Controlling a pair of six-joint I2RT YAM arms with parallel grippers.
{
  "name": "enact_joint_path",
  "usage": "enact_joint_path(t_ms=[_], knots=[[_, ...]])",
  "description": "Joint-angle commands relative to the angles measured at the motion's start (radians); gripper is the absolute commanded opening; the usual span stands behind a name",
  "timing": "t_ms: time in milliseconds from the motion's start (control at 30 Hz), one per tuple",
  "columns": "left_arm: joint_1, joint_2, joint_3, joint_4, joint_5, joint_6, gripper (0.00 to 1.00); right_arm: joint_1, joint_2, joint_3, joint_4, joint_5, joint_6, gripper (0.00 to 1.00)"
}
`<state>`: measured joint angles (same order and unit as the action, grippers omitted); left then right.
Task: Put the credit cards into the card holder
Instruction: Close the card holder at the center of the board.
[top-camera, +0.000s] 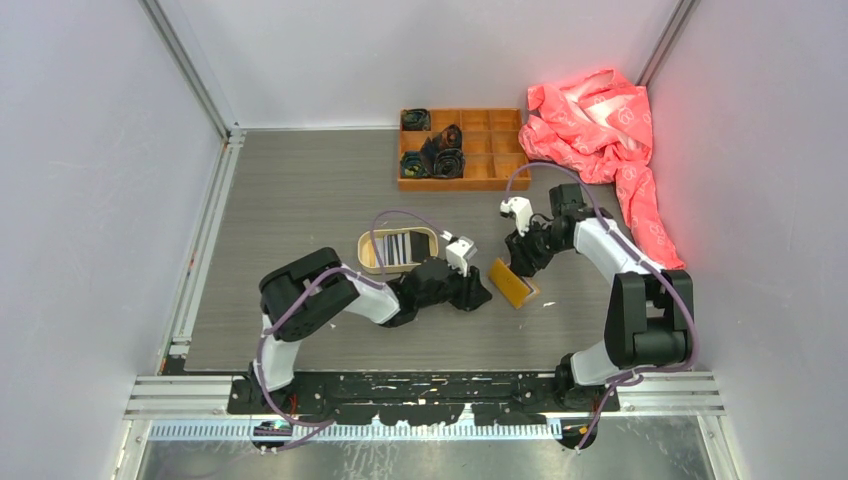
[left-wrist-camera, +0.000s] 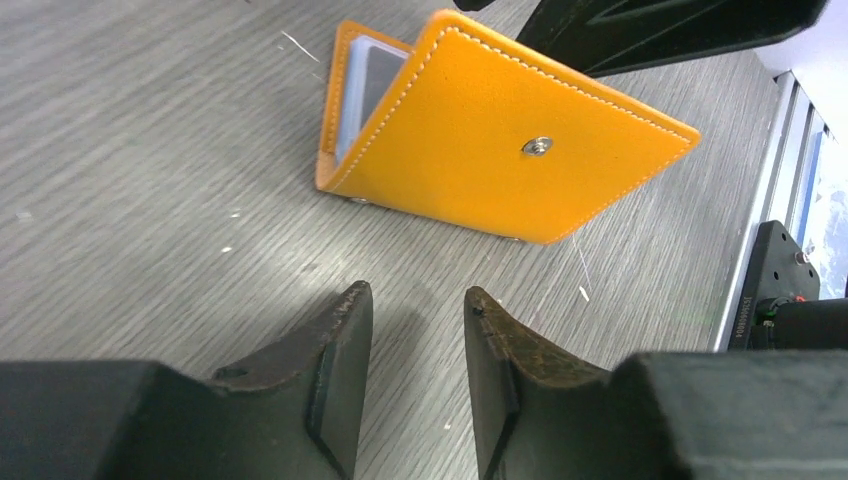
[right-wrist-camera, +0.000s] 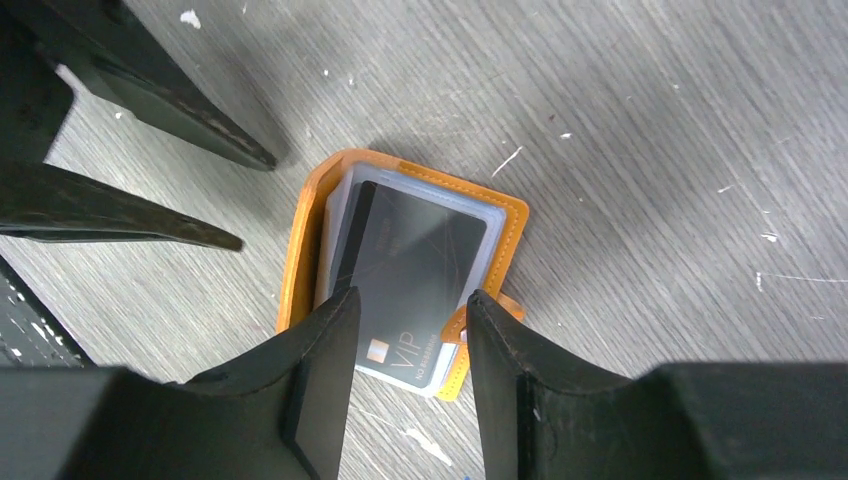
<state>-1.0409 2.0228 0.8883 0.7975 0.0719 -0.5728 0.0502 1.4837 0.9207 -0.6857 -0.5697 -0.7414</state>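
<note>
The mustard-orange card holder (top-camera: 514, 283) rests half-folded on the table between my two grippers. From the left wrist it stands like a V, its snap side facing me (left-wrist-camera: 500, 150). My left gripper (left-wrist-camera: 418, 300) is open just short of it, with bare table between the fingers. My right gripper (right-wrist-camera: 410, 305) hovers open over the holder's mouth (right-wrist-camera: 310, 215), where a dark credit card (right-wrist-camera: 410, 250) printed VIP sits in a clear sleeve. More credit cards (top-camera: 400, 247), white with dark stripes, lie in the oval tan tray (top-camera: 365, 250).
An orange compartment box (top-camera: 480, 150) with dark rolled items stands at the back. A pink cloth (top-camera: 600, 120) is heaped at the back right. The left gripper's fingers (right-wrist-camera: 150, 90) reach close to the holder's left edge in the right wrist view.
</note>
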Motion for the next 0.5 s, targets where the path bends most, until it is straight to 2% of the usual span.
enact_joint_path(t_ms=[0,167,300,367,467], knots=[[0.015,-0.136,-0.056,0.105,-0.006,0.114,0.43,-0.026,-0.07,0.055,0.023,-0.023,0.08,0.49],[0.015,-0.204,-0.092,0.112,0.029,0.319,0.56,-0.036,-0.12,0.044,0.019,-0.08,0.082,0.49],[0.029,-0.196,-0.049,0.026,0.128,0.493,0.63,-0.084,-0.125,0.054,-0.008,-0.125,0.08,0.5],[0.046,-0.18,-0.008,-0.029,0.165,0.543,0.64,-0.096,-0.113,0.064,-0.034,-0.163,0.077,0.5],[0.096,-0.149,0.029,-0.059,0.242,0.526,0.64,-0.106,-0.078,0.088,-0.095,-0.2,0.069,0.49]])
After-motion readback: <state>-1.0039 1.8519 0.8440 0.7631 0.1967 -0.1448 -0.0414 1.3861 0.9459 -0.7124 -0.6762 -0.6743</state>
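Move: The half-open card holder lies about 6 cm to the right of the left gripper, 3 cm farther out and some 2 cm lower. From the right gripper it sits roughly 4 cm below, 2 cm nearer the base and 1 cm to the left. The card tray stands about 20 cm left of the left gripper and 11 cm farther out; the wooden box is some 33 cm ahead of that gripper and 5 cm to its left. Lift the left gripper about 5 cm off the table beside the card holder, easing 2 cm left, away from the raised cover; meanwhile roll it some 25 degrees clockwise as seen along its fingers and spread them wider. Raise the right gripper about 4 cm straight up from over the holder, its fingers staying half open. ##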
